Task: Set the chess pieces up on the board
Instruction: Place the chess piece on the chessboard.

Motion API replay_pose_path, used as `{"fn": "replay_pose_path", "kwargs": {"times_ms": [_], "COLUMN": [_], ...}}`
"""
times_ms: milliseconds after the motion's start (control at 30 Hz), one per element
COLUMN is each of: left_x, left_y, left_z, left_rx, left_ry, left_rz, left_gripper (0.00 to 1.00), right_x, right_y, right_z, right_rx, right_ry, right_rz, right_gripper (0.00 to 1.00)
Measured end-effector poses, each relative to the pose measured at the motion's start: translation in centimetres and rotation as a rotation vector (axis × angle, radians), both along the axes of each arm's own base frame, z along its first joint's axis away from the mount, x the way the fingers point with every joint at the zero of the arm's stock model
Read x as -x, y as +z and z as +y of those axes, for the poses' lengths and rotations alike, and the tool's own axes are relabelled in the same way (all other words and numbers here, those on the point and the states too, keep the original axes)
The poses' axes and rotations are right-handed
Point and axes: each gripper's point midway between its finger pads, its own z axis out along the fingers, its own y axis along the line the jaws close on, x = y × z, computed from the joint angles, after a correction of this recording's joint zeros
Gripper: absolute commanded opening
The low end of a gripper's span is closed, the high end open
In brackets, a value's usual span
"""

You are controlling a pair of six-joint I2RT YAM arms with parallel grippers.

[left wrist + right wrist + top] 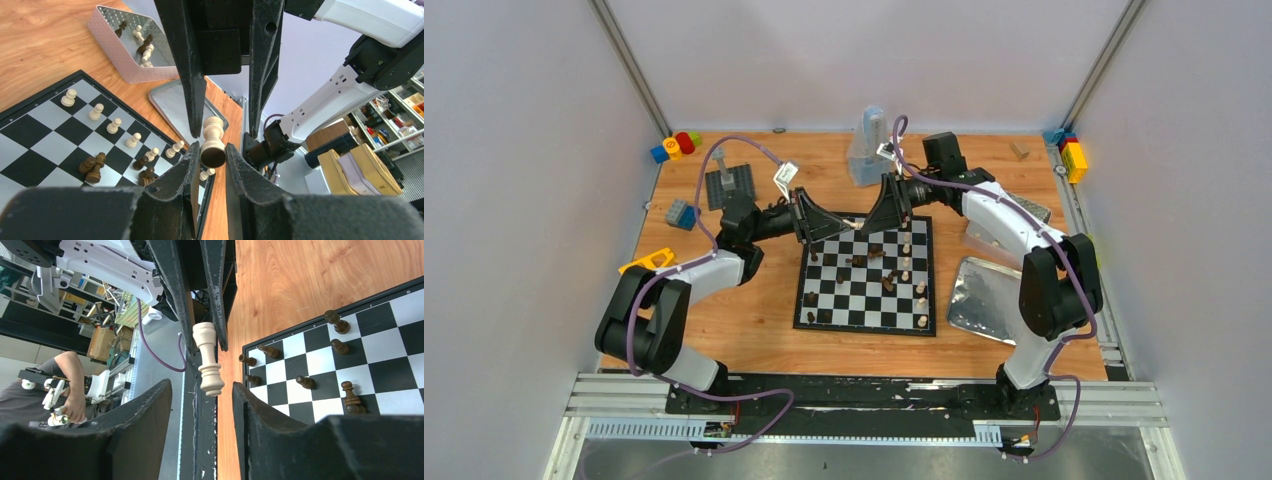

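A pale chess piece hangs in the air over the far edge of the board. My left gripper is shut on its base. My right gripper faces it, open, its jaws on either side of the piece's other end without touching. In the top view both grippers meet at the piece. Dark pieces stand on the board's left side and pale ones along its right column. Some dark pieces lie tipped near the middle.
A pale pink box holding several loose pieces stands right of the board, with a flat silver tray nearer. Toy blocks and a grey studded baseplate sit at the back left, more blocks at the back right, and a clear container behind the board.
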Motion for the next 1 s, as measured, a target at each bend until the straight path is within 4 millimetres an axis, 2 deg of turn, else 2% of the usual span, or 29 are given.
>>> {"fn": "replay_pose_path", "kwargs": {"times_ms": [233, 733, 1000], "left_x": [-0.1, 0.2, 0.3], "left_y": [-0.3, -0.6, -1.1], "left_z": [0.0, -0.3, -0.4], "left_rx": [-0.001, -0.018, -0.035], "left_ry": [0.006, -0.003, -0.009], "left_rz": [-0.010, -0.070, -0.081], "left_gripper": [0.00, 0.01, 0.06], "right_x": [0.0, -0.4, -0.7], "right_y": [0.1, -0.4, -0.5], "right_z": [0.1, 0.1, -0.3], "right_rx": [-0.006, 0.003, 0.004], "right_ry": [0.006, -0.005, -0.016], "right_rz": [0.000, 0.013, 0.015], "right_gripper": [0.30, 0.22, 0.11]}}
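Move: The white chess piece already sits in the left fingers, its free head end pointing at the right hand; its middle is about 2 cm left of the right hand and 2 cm right of the left, level with both. Some 21 cm below the right hand, the fallen brown pieces lie about 2 cm to its right, straight down otherwise, and the board's centre 3 cm back and 1 cm right. Staying within about 1 cm, the right fingers close to pinch the white piece's head while the left holds. ##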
